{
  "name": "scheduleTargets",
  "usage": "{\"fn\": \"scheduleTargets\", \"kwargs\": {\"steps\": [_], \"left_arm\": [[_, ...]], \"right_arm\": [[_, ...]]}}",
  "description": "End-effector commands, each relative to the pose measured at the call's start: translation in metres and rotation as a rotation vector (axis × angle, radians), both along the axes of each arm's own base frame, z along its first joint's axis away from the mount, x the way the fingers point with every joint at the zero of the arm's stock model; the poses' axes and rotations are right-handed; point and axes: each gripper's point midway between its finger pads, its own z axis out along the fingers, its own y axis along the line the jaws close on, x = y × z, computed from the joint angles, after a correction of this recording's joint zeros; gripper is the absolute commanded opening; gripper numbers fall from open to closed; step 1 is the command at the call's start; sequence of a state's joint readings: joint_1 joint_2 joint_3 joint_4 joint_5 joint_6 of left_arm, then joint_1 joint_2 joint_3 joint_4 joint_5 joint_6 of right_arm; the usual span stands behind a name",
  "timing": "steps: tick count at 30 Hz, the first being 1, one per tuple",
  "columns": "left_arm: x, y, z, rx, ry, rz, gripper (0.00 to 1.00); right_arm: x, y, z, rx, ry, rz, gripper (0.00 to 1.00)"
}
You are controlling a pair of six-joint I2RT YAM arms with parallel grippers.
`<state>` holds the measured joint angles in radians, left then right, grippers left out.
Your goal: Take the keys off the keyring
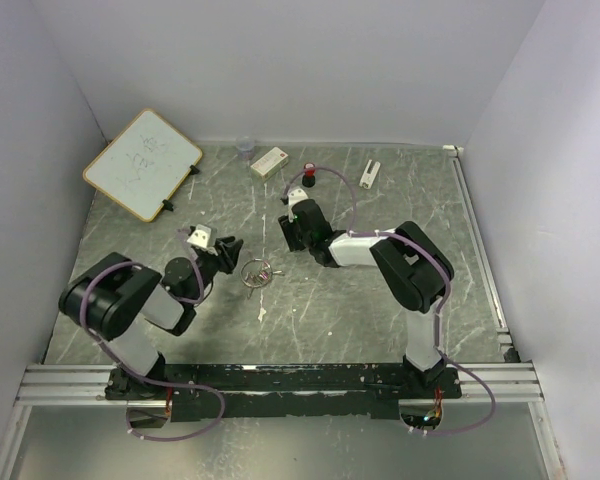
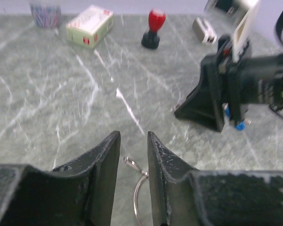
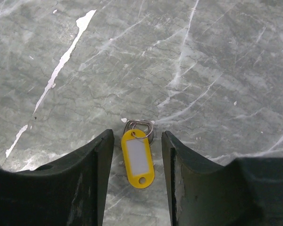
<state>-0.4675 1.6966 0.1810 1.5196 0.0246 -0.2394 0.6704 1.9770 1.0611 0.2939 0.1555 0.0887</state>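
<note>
The keyring [image 1: 255, 272], a thin silvery wire ring with small keys on it, lies on the table just right of my left gripper [image 1: 227, 247]. In the left wrist view my left gripper [image 2: 133, 134] is open, and a stretch of the keyring [image 2: 137, 186] lies on the table in the gap, close to the right finger. My right gripper [image 3: 137, 133] is open low over a key with a yellow plastic tag [image 3: 137, 159] and a silvery head [image 3: 140, 126], which lies flat between the fingers and is not gripped. In the top view my right gripper [image 1: 290, 232] hides that key.
A whiteboard [image 1: 142, 163] leans at the back left. Along the back stand a small cup [image 1: 244, 147], a pale box [image 1: 269, 162], a red-handled black stamp [image 1: 308, 178] and a white block [image 1: 370, 172]. The right arm's gripper [image 2: 217, 101] stands close ahead of the left one.
</note>
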Motion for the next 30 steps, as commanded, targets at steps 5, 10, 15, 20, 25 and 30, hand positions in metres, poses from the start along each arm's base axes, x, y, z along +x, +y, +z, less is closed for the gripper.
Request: {"fn": "scheduleTargets", "kwargs": {"steps": [5, 10, 15, 20, 25, 30], "left_arm": [[-0.007, 0.006, 0.058, -0.018, -0.144, -0.004, 0.65], [-0.02, 0.019, 0.074, 0.006, -0.175, 0.028, 0.99], [-0.025, 0.034, 0.073, 0.091, -0.126, 0.083, 0.99], [-0.032, 0.047, 0.083, 0.11, -0.114, 0.132, 0.99], [-0.037, 0.058, 0.084, 0.114, -0.088, 0.179, 0.99], [-0.043, 0.069, 0.085, 0.121, -0.078, 0.225, 0.99]], "right_arm": [[0.015, -0.013, 0.074, 0.029, -0.17, -0.06, 0.47], [0.01, -0.042, 0.128, 0.049, -0.287, -0.167, 0.49], [-0.007, -0.087, 0.175, 0.075, -0.409, -0.309, 0.68], [-0.03, -0.136, 0.201, 0.069, -0.485, -0.472, 1.0], [-0.051, -0.173, 0.2, 0.038, -0.499, -0.605, 1.0], [-0.074, -0.2, 0.205, 0.073, -0.523, -0.686, 1.0]]}}
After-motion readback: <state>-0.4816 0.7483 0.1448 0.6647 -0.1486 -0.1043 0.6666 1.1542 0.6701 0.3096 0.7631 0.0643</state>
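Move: The right hand stands around the yellow tag, which lies loose on the table between its part-open fingers, about 1 cm below. The blue tag lies roughly 7 cm to its right and 2 cm back; the red stamp stands some 15 cm ahead and 2 cm to the right. For the left hand, the keyring lies about 6 cm to the right, 1 cm ahead and 9 cm below, with the yellow tag 7 cm ahead and 15 cm to the right. With the yellow tag already released, the right hand clears it straight up about 20 cm, then swings right over the blue tag and a little back, fingertips tipping up and turning clockwise some 30 degrees each while the fingers spread fully. The left hand, touching nothing, rises from above the keyring, then draws left and back, opening wide. ##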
